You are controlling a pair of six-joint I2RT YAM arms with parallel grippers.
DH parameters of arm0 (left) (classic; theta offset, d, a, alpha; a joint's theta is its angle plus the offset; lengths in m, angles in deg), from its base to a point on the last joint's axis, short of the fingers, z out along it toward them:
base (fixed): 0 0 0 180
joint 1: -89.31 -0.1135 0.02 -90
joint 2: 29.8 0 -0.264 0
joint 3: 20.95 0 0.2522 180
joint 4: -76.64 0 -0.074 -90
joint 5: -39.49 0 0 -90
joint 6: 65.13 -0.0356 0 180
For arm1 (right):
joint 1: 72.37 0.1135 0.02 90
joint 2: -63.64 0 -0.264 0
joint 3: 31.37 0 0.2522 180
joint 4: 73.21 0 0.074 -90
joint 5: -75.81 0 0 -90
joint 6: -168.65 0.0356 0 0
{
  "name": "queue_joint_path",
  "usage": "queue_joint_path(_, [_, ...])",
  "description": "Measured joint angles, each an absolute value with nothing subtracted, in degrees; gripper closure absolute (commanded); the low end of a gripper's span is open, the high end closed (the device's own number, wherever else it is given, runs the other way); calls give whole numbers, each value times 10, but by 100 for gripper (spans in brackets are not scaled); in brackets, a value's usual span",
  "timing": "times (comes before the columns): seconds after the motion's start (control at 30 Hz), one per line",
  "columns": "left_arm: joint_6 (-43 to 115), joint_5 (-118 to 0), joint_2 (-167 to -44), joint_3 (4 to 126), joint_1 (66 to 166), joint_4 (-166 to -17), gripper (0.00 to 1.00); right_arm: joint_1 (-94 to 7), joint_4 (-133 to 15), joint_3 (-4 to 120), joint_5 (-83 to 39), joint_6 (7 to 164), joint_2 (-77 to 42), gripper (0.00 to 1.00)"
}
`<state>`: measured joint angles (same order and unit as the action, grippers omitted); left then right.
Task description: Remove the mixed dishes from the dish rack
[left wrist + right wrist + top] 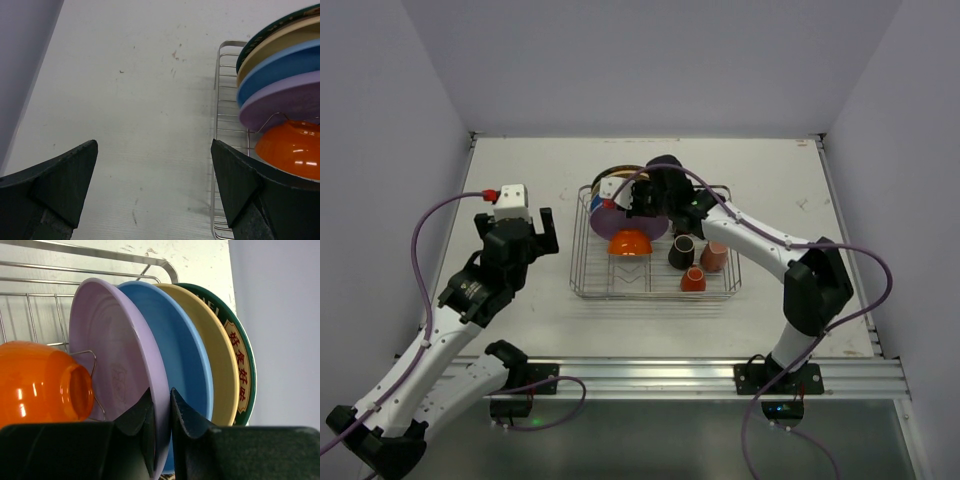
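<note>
The silver wire dish rack [582,270] [223,90] [100,255] holds upright plates at its back left: lavender [107,345] [290,97] [610,218], blue [175,340] [275,65], yellow [215,350] [280,37] and a green-rimmed one [245,360]. An orange bowl [630,242] [40,382] [292,147] leans in front of them. Four mugs stand in the rack's right half: dark [681,251] red, dark, pink [714,256], orange [693,280]. My right gripper [161,402] [642,200] is shut on the lavender plate's rim, one finger on each face. Left of the rack my left gripper [154,175] [523,232] hangs open over bare table.
The white table [520,180] has walls on the left, back and right. A metal rail [650,375] runs along its near edge by the arm bases. The right arm reaches over the rack's right half.
</note>
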<state>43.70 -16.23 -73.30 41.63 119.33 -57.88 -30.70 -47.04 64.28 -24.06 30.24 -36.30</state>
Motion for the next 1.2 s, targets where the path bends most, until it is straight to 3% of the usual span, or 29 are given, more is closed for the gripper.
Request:
queue_joint_path(0.83, [437, -191, -713, 416, 1188, -590, 0, -303, -516, 604, -258, 296, -240, 100])
queue_joint_path(1.2, [437, -359, -637, 423, 1186, -630, 0, -316, -460, 606, -272, 392, -169, 100])
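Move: My right hand already pinches the purple plate by its upper right rim; the plate's middle lies about 5 cm left, 2 cm back and 7 cm below. From this hand the blue plate's middle is roughly 2 cm ahead, 4 cm left; the orange bowl 9 cm back, 3 cm left and 12 cm down; the black mug 10 cm back and 8 cm right. From my open left hand, the purple plate is about 9 cm ahead, 25 cm right and 10 cm lower. Keeping my pinch on the purple plate's rim, I lift my right hand about 12 cm, nearly straight up at first, then also back towards me and a little right, away from the blue plate, tilting the fingers up some 15 degrees. Late on, my left hand, still wide open, rises and shifts right about 5 cm each, swinging clockwise so its fingers turn towards the plate's side. ##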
